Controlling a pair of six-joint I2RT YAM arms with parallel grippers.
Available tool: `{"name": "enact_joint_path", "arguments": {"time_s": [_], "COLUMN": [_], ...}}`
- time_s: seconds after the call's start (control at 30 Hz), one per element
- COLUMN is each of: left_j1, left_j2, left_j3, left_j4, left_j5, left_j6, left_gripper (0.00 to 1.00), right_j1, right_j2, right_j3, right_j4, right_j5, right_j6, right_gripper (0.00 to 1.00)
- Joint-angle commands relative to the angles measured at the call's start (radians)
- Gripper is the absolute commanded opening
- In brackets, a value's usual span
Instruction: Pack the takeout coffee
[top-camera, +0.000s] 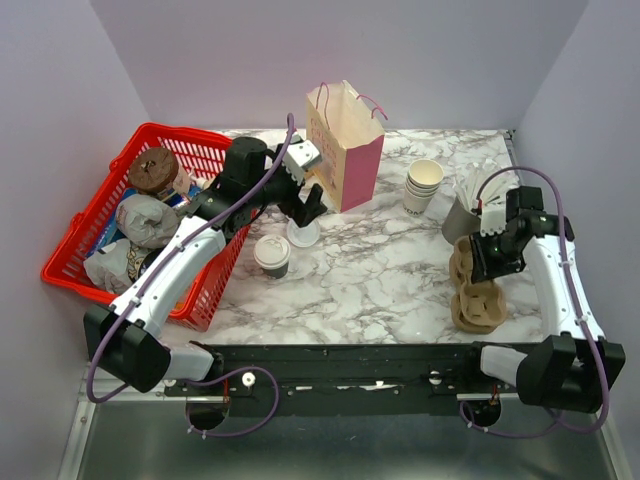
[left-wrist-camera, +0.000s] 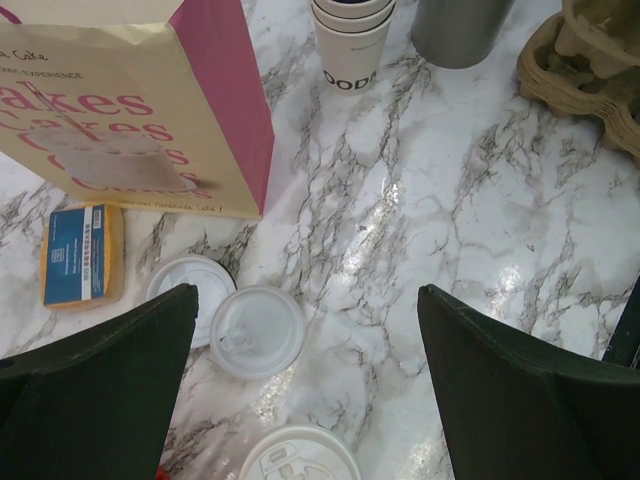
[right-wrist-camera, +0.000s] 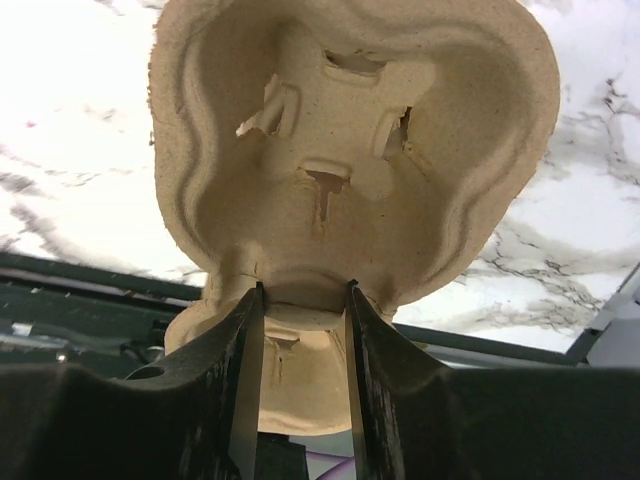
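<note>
The takeout coffee (top-camera: 272, 256), a small cream cup with a dark band and a white lid, stands on the marble table left of centre; its lid (left-wrist-camera: 300, 456) shows at the bottom of the left wrist view. My left gripper (top-camera: 312, 205) hangs open just behind it, over two loose white lids (left-wrist-camera: 255, 330), with nothing between its fingers (left-wrist-camera: 120, 370). On the right lies a brown pulp cup carrier (top-camera: 477, 292). My right gripper (right-wrist-camera: 305, 290) is shut on the carrier's (right-wrist-camera: 350, 150) middle ridge.
A pink and cream paper bag (top-camera: 345, 145) stands at the back centre. A red basket (top-camera: 75, 245) of wrapped food sits at the left. A stack of cream cups (top-camera: 423, 185) and a grey cup of white sticks (top-camera: 466, 212) stand back right. An orange and blue packet (left-wrist-camera: 82, 255) lies by the bag.
</note>
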Motion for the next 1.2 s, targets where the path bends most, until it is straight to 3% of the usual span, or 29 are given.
{"name": "enact_joint_path", "arguments": {"time_s": [0.0,0.4,0.63,0.8,1.0,1.17], "left_j1": [0.0,0.0,0.002,0.011,0.025,0.028], "left_j2": [0.022,0.049,0.066,0.059,0.036,0.031], "left_j3": [0.06,0.109,0.16,0.169,0.155,0.155], "left_j4": [0.02,0.001,-0.034,-0.059,-0.049,-0.046], "left_j5": [-0.034,-0.055,-0.086,-0.112,-0.14,-0.141], "left_j6": [-0.021,-0.02,0.031,0.062,0.073,0.074], "left_gripper": [0.99,0.99,0.99,0.99,0.99,0.99], "right_j1": [-0.005,0.061,0.319,0.403,0.412,0.453], "right_j2": [-0.057,-0.132,-0.078,0.0,0.132,0.198], "right_j3": [0.026,0.079,0.133,0.164,0.243,0.24], "right_j4": [-0.086,-0.1,-0.04,0.002,0.085,0.151], "right_j5": [-0.172,-0.354,-0.32,-0.299,-0.358,-0.315], "right_j6": [-0.105,-0.202,-0.203,-0.209,-0.037,0.073], "right_gripper": [0.01,0.0,0.01,0.01,0.0,0.01]}}
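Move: The right hand already holds the upper cup tray by its narrow middle, clear of the second tray, which lies almost straight beneath it, some 9 cm down. The lidded coffee cup stands about 55 cm to this hand's left and 8 cm ahead. The straw holder is roughly 14 cm ahead and 4 cm left, the cup stack 22 cm ahead and 16 cm left. From the left hand the coffee cup lies about 11 cm left, 5 cm back and 20 cm below. Leftward and rising, the right hand carries the pinched tray off from above the second one towards the coffee cup, about 15 cm across and 5 cm up, easing forward only late. It swings the tray counter-clockwise some 30 degrees net, tilting it, and keeps its grip. The left hand, empty and wide open, drifts a little forward and up. ##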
